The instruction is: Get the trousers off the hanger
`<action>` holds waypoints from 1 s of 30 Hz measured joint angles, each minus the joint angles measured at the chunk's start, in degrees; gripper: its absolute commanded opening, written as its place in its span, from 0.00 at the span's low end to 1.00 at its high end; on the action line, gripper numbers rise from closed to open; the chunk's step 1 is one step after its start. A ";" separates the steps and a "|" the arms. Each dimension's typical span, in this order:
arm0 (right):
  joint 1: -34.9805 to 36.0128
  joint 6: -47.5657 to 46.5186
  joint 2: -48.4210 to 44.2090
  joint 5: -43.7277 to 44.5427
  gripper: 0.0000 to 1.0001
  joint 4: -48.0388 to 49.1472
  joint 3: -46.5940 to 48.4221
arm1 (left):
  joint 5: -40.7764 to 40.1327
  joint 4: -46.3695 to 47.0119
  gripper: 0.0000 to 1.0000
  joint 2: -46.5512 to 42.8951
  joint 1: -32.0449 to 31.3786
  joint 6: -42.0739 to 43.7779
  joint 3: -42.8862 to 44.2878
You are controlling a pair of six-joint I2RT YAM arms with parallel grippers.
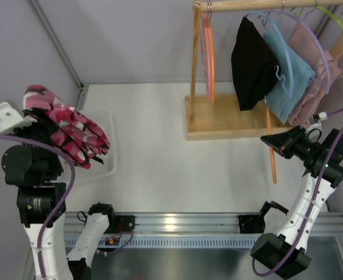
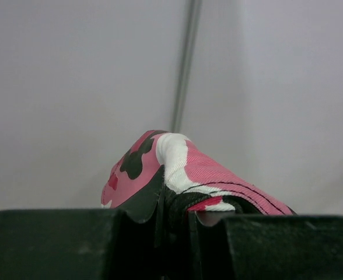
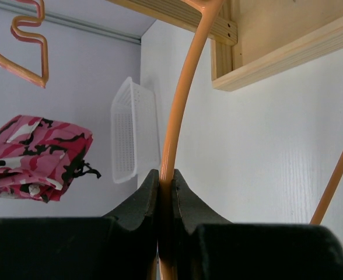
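Observation:
My left gripper (image 1: pixel 43 119) is raised at the far left and shut on the pink, white and black camouflage trousers (image 1: pixel 66 131), which droop over its fingers. The left wrist view shows that cloth (image 2: pixel 177 169) bunched between the jaws of the left gripper (image 2: pixel 174 213). My right gripper (image 1: pixel 269 142) is shut on a bare orange hanger (image 1: pixel 272 163) in front of the rack. In the right wrist view the hanger's rod (image 3: pixel 183 87) runs up from between the jaws of the right gripper (image 3: pixel 165 178). The black trousers (image 1: pixel 253 64) hang on the rail.
A wooden rack (image 1: pixel 224 119) stands at the back right with blue (image 1: pixel 288 73) and mauve (image 1: pixel 314 79) garments and spare orange hangers (image 1: pixel 207 52) on its rail. A white basket (image 1: pixel 104 149) sits under the camouflage trousers; it also shows as a basket (image 3: pixel 130 137) in the right wrist view.

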 measured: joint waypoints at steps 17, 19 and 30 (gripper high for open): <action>0.00 0.44 1.86 -0.07 0.00 0.59 1.42 | -14.47 -8.37 0.00 -9.49 19.91 3.28 -4.04; 0.00 0.44 1.92 -0.07 0.00 0.59 1.42 | -15.47 -8.98 0.00 -9.90 20.37 3.21 -5.75; 0.00 0.44 2.08 0.31 0.00 0.61 1.42 | -15.45 -11.15 0.00 -7.82 20.70 -1.42 -10.12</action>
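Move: My left hand is high up with the trousers already pinched, their bundle some 10 cm below the fingers, a few centimetres to the right and slightly ahead. The white basket sits about 8 cm ahead of that hand, roughly 1 cm left and 48 cm down. The left end of the rack's base is some 20 cm ahead, 37 cm right and 51 cm down. From my right hand the basket lies about 63 cm left, 6 cm ahead and 25 cm down. I swing my left hand back about 11 cm and out to the left, turning it counter-clockwise some 35 degrees while my fingers keep their pinch on the trousers. Midway I start sinking in earnest, roughly 9 cm down in all, tipping the fingers a little downward, easing further left and coming forward again by about 3 cm. ##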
